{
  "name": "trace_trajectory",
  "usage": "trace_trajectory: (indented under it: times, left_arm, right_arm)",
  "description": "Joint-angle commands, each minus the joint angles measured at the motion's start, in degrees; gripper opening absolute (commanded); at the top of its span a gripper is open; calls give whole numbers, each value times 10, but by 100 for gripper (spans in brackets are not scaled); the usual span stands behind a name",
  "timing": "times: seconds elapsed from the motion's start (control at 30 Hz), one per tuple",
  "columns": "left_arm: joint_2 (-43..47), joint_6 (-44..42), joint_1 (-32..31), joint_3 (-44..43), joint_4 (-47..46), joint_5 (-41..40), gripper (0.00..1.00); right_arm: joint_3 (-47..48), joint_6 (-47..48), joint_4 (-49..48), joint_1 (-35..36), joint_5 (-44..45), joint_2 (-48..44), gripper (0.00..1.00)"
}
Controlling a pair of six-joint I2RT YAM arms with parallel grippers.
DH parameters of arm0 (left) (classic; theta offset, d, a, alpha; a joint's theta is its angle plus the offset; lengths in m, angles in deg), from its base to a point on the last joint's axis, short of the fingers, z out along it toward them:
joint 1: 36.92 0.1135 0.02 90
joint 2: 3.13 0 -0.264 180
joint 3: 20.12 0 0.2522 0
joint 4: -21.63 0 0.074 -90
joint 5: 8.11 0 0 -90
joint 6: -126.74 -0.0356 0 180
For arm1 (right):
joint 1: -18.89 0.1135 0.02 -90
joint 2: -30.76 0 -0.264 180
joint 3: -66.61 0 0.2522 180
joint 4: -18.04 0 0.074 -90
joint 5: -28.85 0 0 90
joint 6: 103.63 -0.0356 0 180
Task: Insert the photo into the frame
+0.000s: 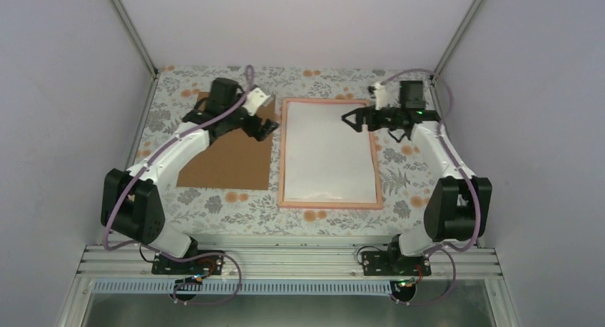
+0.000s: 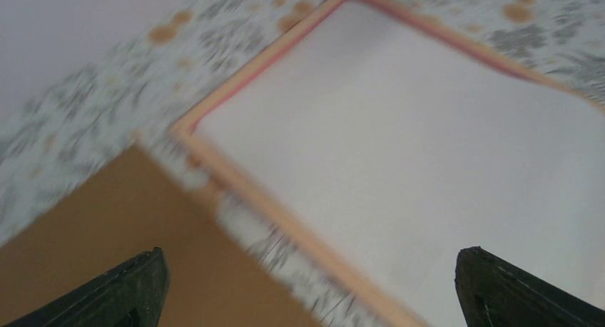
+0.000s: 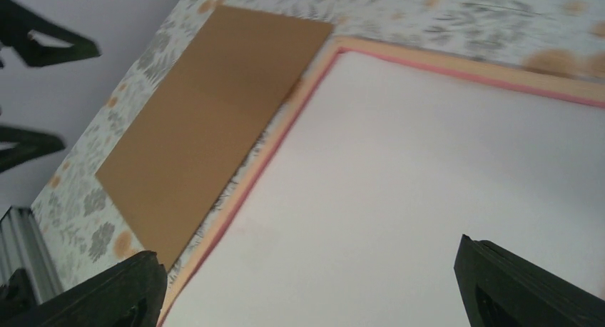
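The pink frame point(image 1: 282, 156) lies flat in the middle of the flowered table. The photo point(image 1: 329, 152) lies inside it with its plain white back up, so the printed side is hidden. My left gripper point(image 1: 267, 129) hovers open and empty at the frame's far left side, over the gap between frame and cardboard. In the blurred left wrist view, the frame's rim point(image 2: 235, 175) and the photo point(image 2: 428, 148) pass between the wide fingers. My right gripper point(image 1: 354, 121) is open and empty above the photo's far right corner. Below it show the photo point(image 3: 428, 184) and frame point(image 3: 464, 66).
A plain brown cardboard board point(image 1: 232, 159) lies left of the frame, partly under my left arm, and also shows as cardboard point(image 2: 93, 227) and cardboard point(image 3: 207, 127). White walls close in the table on three sides. The left gripper's fingers point(image 3: 43, 45) show in the right wrist view.
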Motion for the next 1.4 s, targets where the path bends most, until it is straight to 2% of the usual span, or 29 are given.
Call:
trace_trajectory:
  times: [0.0, 0.2, 0.3, 0.5, 0.87, 1.0, 1.17, 1.37]
  left_arm:
    - [40, 25, 101, 46, 20, 57, 100]
    - [52, 38, 249, 94, 32, 100, 100]
    - [48, 44, 320, 107, 35, 113, 100]
    - [14, 44, 411, 104, 51, 140, 100]
    - [-15, 61, 420, 110, 33, 94, 100]
    - [-27, 64, 420, 106, 31, 75, 100]
    - [-53, 69, 421, 101, 23, 42, 100]
    - [-88, 58, 433, 93, 10, 45, 100]
  right_arm:
    - [40, -21, -38, 102, 31, 47, 100]
    - [125, -69, -48, 236, 49, 160, 100]
    - [172, -131, -54, 283, 50, 213, 100]
    - [251, -239, -77, 348, 27, 320, 100]
    - [288, -371, -81, 388, 99, 434, 100]
    - [277, -403, -42, 388, 212, 445, 100]
    - [216, -412, -20, 379, 308, 444, 100]
    - [196, -388, 6, 343, 329, 451, 100]
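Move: The brown board, flat on the table, has its middle about 15 cm to the left of the left hand, 2 cm back and 19 cm below. From the right hand that middle lies some 41 cm left, 2 cm back and 18 cm down. The frame with its white panel is centred about 4 cm left and 7 cm back of the right hand, or 22 cm right and 6 cm back of the left hand. Both hands, open, sweep some 30 cm left and down to the board's sides, the right lastly returning 4 cm. ##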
